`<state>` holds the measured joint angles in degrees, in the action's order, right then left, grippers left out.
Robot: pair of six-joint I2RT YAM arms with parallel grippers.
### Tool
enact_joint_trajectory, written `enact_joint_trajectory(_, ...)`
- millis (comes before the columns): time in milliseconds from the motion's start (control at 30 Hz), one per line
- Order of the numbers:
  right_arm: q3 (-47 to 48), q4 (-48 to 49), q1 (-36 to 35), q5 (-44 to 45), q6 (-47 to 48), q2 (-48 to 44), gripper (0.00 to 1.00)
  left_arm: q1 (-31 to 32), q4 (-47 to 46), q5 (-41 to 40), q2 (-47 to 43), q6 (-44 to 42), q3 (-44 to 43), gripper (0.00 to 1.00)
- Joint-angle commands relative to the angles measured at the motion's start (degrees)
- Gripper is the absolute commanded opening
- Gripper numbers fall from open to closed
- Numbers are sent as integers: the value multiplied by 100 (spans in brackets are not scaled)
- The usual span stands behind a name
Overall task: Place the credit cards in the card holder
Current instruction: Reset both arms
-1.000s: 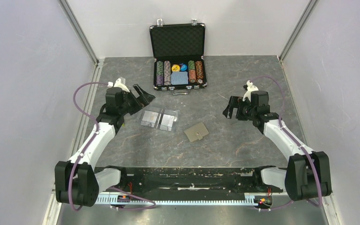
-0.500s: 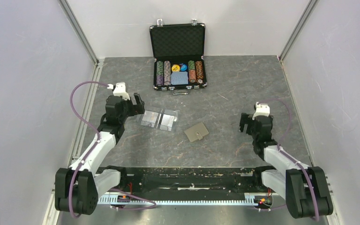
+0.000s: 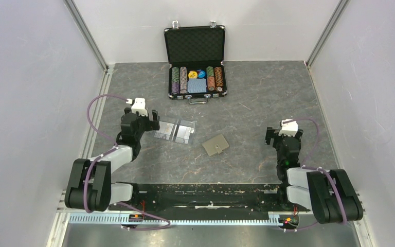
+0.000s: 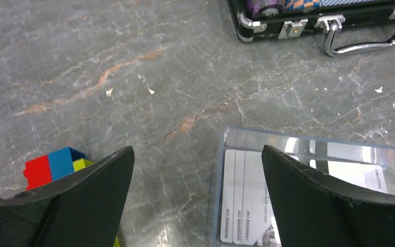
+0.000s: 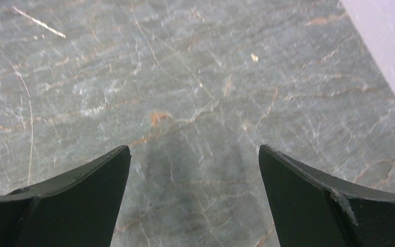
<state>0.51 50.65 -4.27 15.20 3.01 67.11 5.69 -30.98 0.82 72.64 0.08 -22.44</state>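
Whitish credit cards (image 4: pixel 244 198) with printed numbers show through a clear plastic sleeve (image 3: pixel 175 129) lying left of the table's centre. The taupe card holder (image 3: pixel 215 145) lies closed and flat just right of the sleeve, tab toward the front. My left gripper (image 3: pixel 152 120) (image 4: pixel 196 150) hangs open at the sleeve's left end, its right finger over the cards and nothing between its fingers. My right gripper (image 3: pixel 283 135) (image 5: pixel 194 149) stands open over bare table, well right of the card holder.
An open black poker-chip case (image 3: pixel 195 67) (image 4: pixel 319 15) sits at the back centre, handle toward me. A small red, blue and yellow block (image 4: pixel 51 167) shows beside my left finger. White walls close in the left, right and back sides.
Both arms have drawn back toward their bases. The left gripper slid back and now faces the sleeve's left end. The right gripper moved nearer and to the right. Both stayed open.
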Motion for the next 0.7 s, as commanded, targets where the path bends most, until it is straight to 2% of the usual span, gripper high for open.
enact_joint_trajectory(0, -159, 1531, 27, 103, 362, 372, 98, -154, -1503, 291, 310, -424, 325, 100)
enact_joint_trajectory(100, -285, 2381, 67, 97, 414, 936, 98, -189, -1943, 278, 462, -386, 513, 100)
enact_joint_trajectory(167, -361, 2558, 68, -410, 622, 1057, 98, -221, -2281, 320, 620, -357, 641, 100)
enact_joint_trajectory(233, -554, 3128, 74, -513, 660, 1209, 98, -259, -3045, 294, 1021, -324, 856, 100)
enact_joint_trajectory(267, -516, 2987, 67, -501, 653, 1177, 98, -281, -3522, 207, 1250, -226, 943, 100)
enact_joint_trajectory(333, -519, 3032, 69, -492, 657, 1194, 98, -363, -2600, -6, 1063, -96, 633, 100)
enact_joint_trajectory(400, -524, 3013, 67, -492, 657, 1184, 98, -369, -2887, -279, 1205, -69, 633, 100)
enact_joint_trajectory(467, -541, 3037, 69, -491, 658, 1181, 98, -368, -2575, -442, 1111, 125, 573, 100)
enact_joint_trajectory(667, -541, 3038, 68, -500, 666, 1173, 98, -363, -2754, -449, 1157, 124, 618, 100)
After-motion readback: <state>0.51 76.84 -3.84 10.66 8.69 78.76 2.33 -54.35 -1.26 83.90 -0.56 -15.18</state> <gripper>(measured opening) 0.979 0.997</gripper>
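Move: The clear card tray lies about 14 cm to the left gripper's right and 4 cm back, some 7 cm below; the toy blocks are about 8 cm to its left and 3 cm back, and the chip case about 17 cm ahead and 24 cm right. The closed card holder is roughly 33 cm right and 11 cm back. From the right gripper, the card holder is about 30 cm left, 4 cm back and 4 cm below. Lower the left gripper about 3 cm beside the clear tray, then slide it nearly 3 cm left towards the toy blocks, so its right finger comes against the tray's left edge and pushes on it. Meanwhile raise the right gripper some 5 cm and ease it forward, tipping its fingers up about 15 degrees. Keep both empty grippers wide open. ##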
